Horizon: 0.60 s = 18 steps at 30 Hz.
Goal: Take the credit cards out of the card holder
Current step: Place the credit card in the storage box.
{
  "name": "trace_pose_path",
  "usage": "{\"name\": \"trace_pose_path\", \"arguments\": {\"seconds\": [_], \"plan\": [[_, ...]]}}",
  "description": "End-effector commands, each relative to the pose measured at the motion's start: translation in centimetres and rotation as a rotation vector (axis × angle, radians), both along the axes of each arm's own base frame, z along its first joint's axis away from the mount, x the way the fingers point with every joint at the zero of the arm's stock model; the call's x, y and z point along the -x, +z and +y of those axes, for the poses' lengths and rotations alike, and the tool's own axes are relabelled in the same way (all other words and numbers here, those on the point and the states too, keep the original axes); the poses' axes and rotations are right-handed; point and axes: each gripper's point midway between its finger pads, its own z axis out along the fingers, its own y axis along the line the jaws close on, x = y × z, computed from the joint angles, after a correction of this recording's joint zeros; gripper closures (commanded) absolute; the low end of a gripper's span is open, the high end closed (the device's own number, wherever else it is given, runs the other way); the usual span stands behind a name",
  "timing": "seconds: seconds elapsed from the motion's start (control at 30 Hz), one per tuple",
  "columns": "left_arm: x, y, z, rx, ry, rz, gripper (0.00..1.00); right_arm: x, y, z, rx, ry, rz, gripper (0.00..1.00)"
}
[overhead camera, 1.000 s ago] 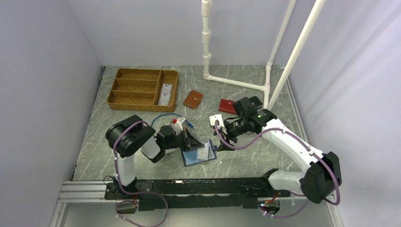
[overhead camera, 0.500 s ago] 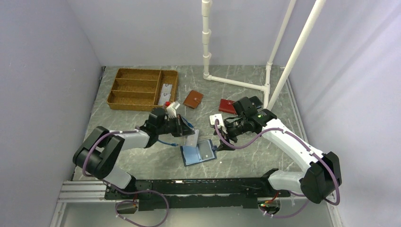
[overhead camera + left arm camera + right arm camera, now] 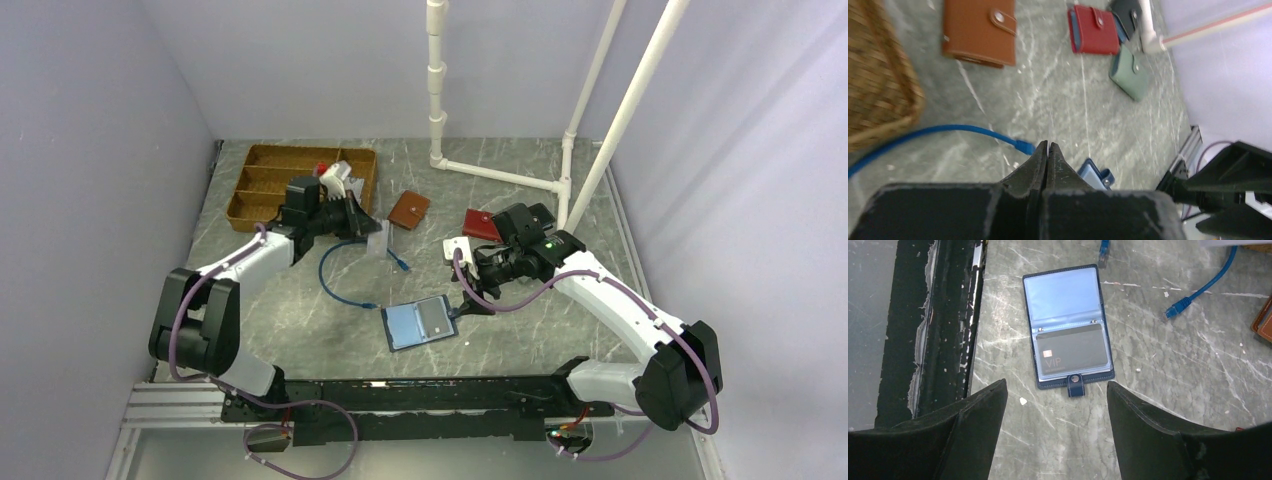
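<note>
The card holder (image 3: 418,323) lies open on the marble table (image 3: 300,310), a navy bifold with a glossy blue inside. In the right wrist view its upper pocket is empty and a dark credit card (image 3: 1073,353) marked VIP sits in the lower pocket of the card holder (image 3: 1064,295). My right gripper (image 3: 1055,386) hovers open just past the snap tab (image 3: 1076,386), touching nothing. My left gripper (image 3: 368,229) is shut on a pale credit card (image 3: 380,241), held above the table near the wicker tray (image 3: 270,185). In the left wrist view only the card's thin white edge shows between my left gripper (image 3: 1048,146) tips.
A blue cable (image 3: 340,272) loops between the tray and the card holder. A tan wallet (image 3: 408,209), a red wallet (image 3: 480,224), a grey-green wallet (image 3: 1130,73) and a dark wallet (image 3: 1125,10) lie at the back. White pipe frame (image 3: 500,176) stands behind them.
My left arm has swung from the card holder to the back left, toward the wicker tray, carrying the pale card. The right arm and the card holder have not moved.
</note>
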Motion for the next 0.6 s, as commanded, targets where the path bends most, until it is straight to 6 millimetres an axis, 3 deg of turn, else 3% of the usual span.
{"name": "trace_pose_path", "arguments": {"seconds": [0.0,0.27,0.57], "plan": [[-3.1,1.1,2.7,-0.073,0.083,-0.035,1.00,-1.0,1.2,0.5,-0.036,-0.012,-0.048,0.25],[-8.3,2.4,6.1,-0.157,0.169,-0.036,1.00,-1.0,1.3,0.5,-0.039,-0.016,-0.049,0.24],[-13.2,0.8,8.5,-0.271,0.202,-0.020,1.00,-1.0,1.3,0.5,-0.038,-0.019,-0.049,0.24]]}}
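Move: The left hand holds a card; the two cards in the storage box's right-hand compartment, where it is to go, lie about 19 cm ahead, 7 cm left and 12 cm below. The box's near right corner is 8 cm ahead and 3 cm left, the brown card holder 15 cm ahead and 7 cm right, and the blue cable's plug level with the hand, 6 cm right. From the right hand, those cards lie some 35 cm ahead and 24 cm left. Carry the pinched card with the left gripper forward about 12 cm and left about 7 cm, over the box's near wall towards the right-hand compartment with the two cards. Climb a couple of centimetres at first, then begin to ease down, swinging the wrist some 10 degrees counter-clockwise and rolling its left side up as much. Keep the fingers shut. ##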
